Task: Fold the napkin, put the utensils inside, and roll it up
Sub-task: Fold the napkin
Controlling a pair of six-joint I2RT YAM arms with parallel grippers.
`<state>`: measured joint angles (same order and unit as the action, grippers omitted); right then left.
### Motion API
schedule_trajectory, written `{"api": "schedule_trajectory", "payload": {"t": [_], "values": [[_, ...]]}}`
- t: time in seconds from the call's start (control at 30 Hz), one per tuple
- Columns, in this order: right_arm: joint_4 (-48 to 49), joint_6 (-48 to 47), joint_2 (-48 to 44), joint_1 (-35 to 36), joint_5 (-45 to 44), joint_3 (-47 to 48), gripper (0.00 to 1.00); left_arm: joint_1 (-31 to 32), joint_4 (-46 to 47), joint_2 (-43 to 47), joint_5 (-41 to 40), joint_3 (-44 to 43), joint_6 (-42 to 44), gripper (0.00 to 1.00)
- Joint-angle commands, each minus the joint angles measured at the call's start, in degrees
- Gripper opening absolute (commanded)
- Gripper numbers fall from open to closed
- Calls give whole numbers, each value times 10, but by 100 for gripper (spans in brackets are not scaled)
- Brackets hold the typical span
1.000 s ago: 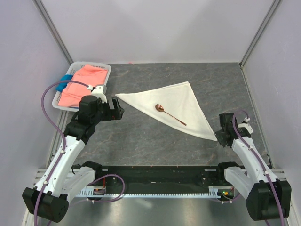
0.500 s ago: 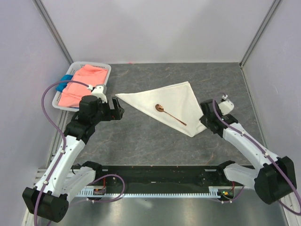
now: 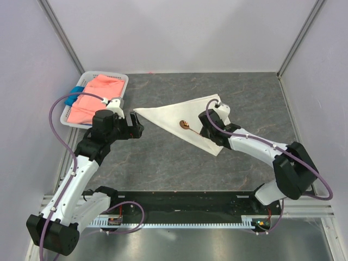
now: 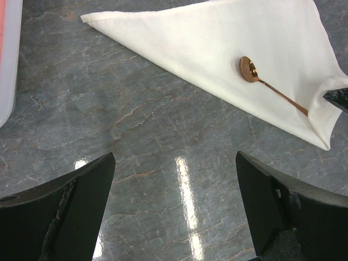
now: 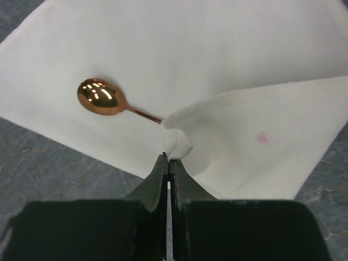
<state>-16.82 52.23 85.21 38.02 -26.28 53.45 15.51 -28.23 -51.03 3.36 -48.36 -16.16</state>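
The off-white napkin (image 3: 187,111) lies on the dark stone table as a folded triangle. The copper spoon (image 3: 185,124) rests on it, its bowl bare and only the end of the handle under a turned-over flap. My right gripper (image 3: 204,127) is shut on the napkin's right corner (image 5: 176,142), held over the spoon's handle (image 5: 144,115). In the right wrist view the spoon's bowl (image 5: 100,98) sits just left of the pinched cloth. My left gripper (image 3: 138,126) hangs open near the napkin's left tip (image 4: 89,17), holding nothing; the left wrist view shows bare table between its fingers (image 4: 87,185).
At the back left stands a white basket (image 3: 123,80) with a salmon-pink cloth (image 3: 95,98) and a blue cloth (image 3: 76,93). Grey walls enclose the table on three sides. The right arm stretches across the table's right half.
The right arm has swung from the table's right edge leftward, dragging the napkin's right corner over the spoon's handle. The left arm has stayed still.
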Motion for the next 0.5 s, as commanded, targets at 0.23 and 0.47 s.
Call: {"api": "schedule_trajectory", "payload": {"t": [0.23, 0.47], "values": [[95, -48, 83, 34, 58, 71, 0, 1, 15, -5, 6, -2, -9, 100], [102, -63, 104, 45, 71, 85, 0, 0, 16, -6, 5, -2, -9, 100]]}}
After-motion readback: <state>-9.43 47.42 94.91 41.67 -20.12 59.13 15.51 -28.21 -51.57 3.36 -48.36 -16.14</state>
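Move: The right hand, still pinching the lifted napkin corner about 5 cm above the table, has the spoon's bowl about 10 cm to its left and some 4 cm ahead. The napkin's left corner lies roughly 34 cm left and 12 cm ahead; its far corner is about 18 cm ahead and 8 cm right. From the idle left hand, the bowl is some 21 cm right, 8 cm ahead and 16 cm below. Drawing the pinched napkin corner to the left across the spoon's handle towards the bowl, the right hand travels about 7 cm, edging slightly forward at first and sinking by about 1 cm as it slows. The wrist turns some 10 degrees counter-clockwise and the fingers stay shut on the cloth. ##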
